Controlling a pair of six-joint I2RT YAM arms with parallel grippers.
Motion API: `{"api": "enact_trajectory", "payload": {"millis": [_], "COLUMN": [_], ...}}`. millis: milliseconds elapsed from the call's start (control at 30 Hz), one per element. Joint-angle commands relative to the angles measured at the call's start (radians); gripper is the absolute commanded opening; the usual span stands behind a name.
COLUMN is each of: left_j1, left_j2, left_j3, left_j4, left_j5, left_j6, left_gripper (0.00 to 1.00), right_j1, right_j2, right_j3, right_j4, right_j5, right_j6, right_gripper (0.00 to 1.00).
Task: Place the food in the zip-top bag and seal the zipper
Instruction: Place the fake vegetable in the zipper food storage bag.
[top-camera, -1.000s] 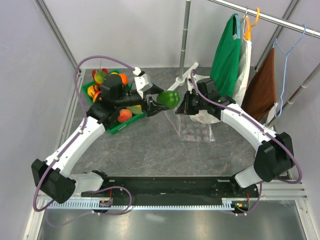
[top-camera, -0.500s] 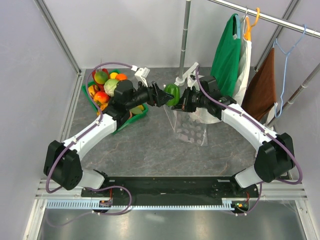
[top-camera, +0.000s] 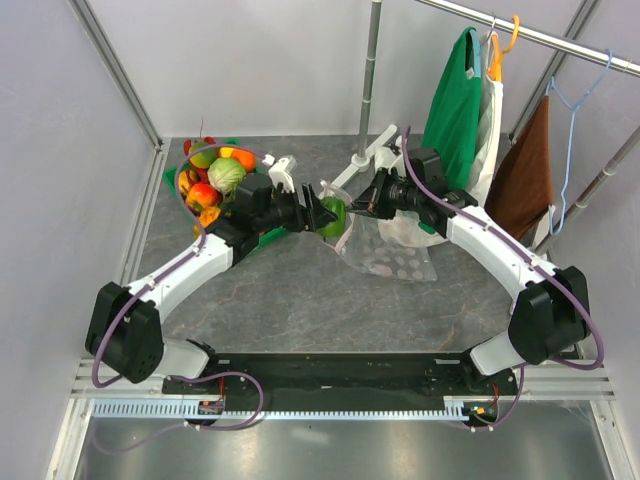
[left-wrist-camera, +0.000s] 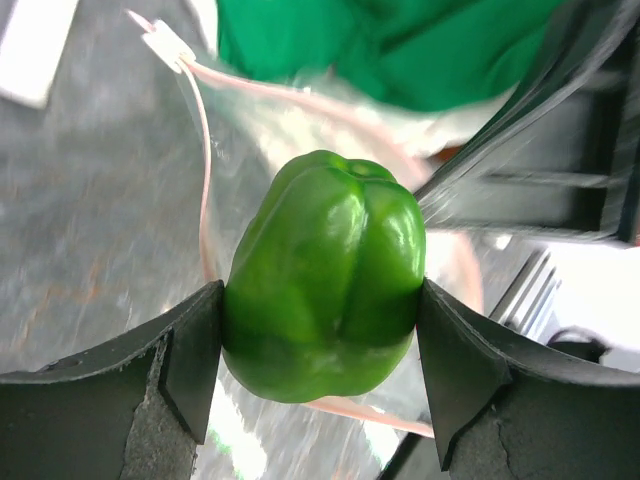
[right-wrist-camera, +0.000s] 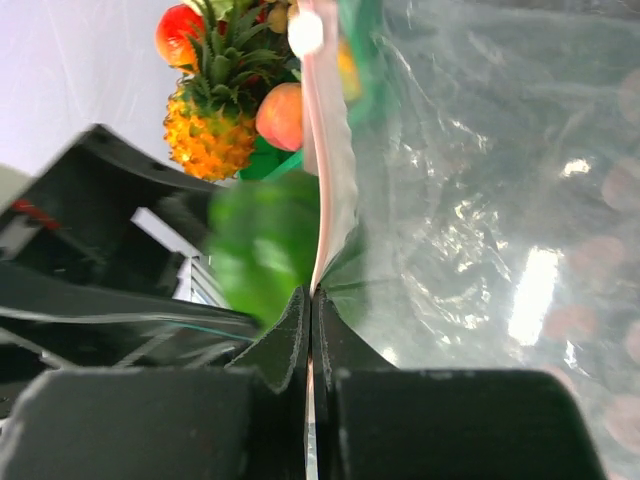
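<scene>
A glossy green pepper (left-wrist-camera: 325, 275), one piece of the food, sits squeezed between the fingers of my left gripper (left-wrist-camera: 320, 350). From above, the pepper (top-camera: 331, 214) hangs at the mouth of the zip-top bag (top-camera: 388, 257), a clear bag with pale pink dots. The pink zipper (left-wrist-camera: 205, 180) curves round behind the pepper. My right gripper (right-wrist-camera: 311, 310) is shut on the zipper (right-wrist-camera: 330, 170) and holds the bag's (right-wrist-camera: 480, 200) edge up; from above this gripper (top-camera: 372, 198) is just right of the pepper. More food (top-camera: 212, 172) lies piled at the far left.
The food pile lies in a green tray (top-camera: 266, 238); a toy pineapple (right-wrist-camera: 200, 120) and a peach (right-wrist-camera: 282, 115) show in it. A metal pole (top-camera: 370, 70) stands behind the bag. A green cloth (top-camera: 452, 110) and a brown cloth (top-camera: 525, 175) hang on a rail at the right.
My left gripper has carried the pepper a little down and left, to the bag's mouth. The right gripper has lifted the zipper edge slightly and the bag has spread out below it.
</scene>
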Motion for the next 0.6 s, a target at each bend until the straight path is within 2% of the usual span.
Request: {"api": "enact_trajectory", "payload": {"millis": [0,100,167,200,233,267,300,433,567], "left_j1": [-0.023,-0.031,-0.029,-0.027,-0.026,-0.024,-0.02,0.034,0.092], "left_j2": [0.048,0.103,0.123,0.114,0.1,0.085,0.045,-0.057,-0.142], "left_j3": [0.104,0.194,0.265,0.279,0.281,0.279,0.271,0.235,0.183], "left_j4": [-0.259,-0.379,-0.479,-0.496,-0.499,-0.498,-0.483,-0.452,-0.466], "left_j5": [0.045,0.063,0.083,0.088,0.094,0.105,0.12,0.227,0.228], "left_j6": [0.139,0.173,0.19,0.19,0.188,0.173,0.162,0.099,0.058], "left_gripper": [0.35,0.45,0.58,0.67,0.72,0.83,0.98,1.0,0.98], "right_j1": [0.003,0.005,0.005,0.003,0.005,0.003,0.003,0.003,0.003], "right_j2": [-0.039,-0.049,-0.059,-0.064,-0.07,-0.081,-0.084,-0.101,-0.116], "right_j3": [-0.01,-0.019,-0.022,-0.025,-0.031,-0.034,-0.039,-0.049,-0.051], "right_j4": [0.084,0.11,0.113,0.11,0.107,0.104,0.099,0.093,0.092], "right_j5": [-0.02,-0.029,-0.028,-0.028,-0.028,-0.029,-0.032,-0.035,-0.035], "right_j6": [0.008,-0.009,-0.035,-0.053,-0.061,-0.066,-0.073,-0.084,-0.092], "right_gripper": [0.0,0.0,0.0,0.0,0.0,0.0,0.0,0.0,0.0]}}
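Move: The left gripper already holds the green pepper at the zip-top bag's open mouth, whose middle lies about 2 cm back, 2 cm to the right and 4 cm below. The shut right fingertips pinch the rim some 4 cm to the left hand's right and 1 cm ahead; the dotted bag body hangs about 12 cm right, 8 cm back and 12 cm below. From the right hand, the mouth is about 3 cm back, 2 cm left and 5 cm down. Sink the left gripper about 2.5 cm with the pepper into the bag's mouth, easing slightly back and tipping the wrist some 10 degrees. Then open the fingers from around the pepper to let it go, and pull the empty hand back and up out of the mouth, rising some 5 cm. Keep the right fingers pinched on the rim, lifting it 1 to 2 cm. ##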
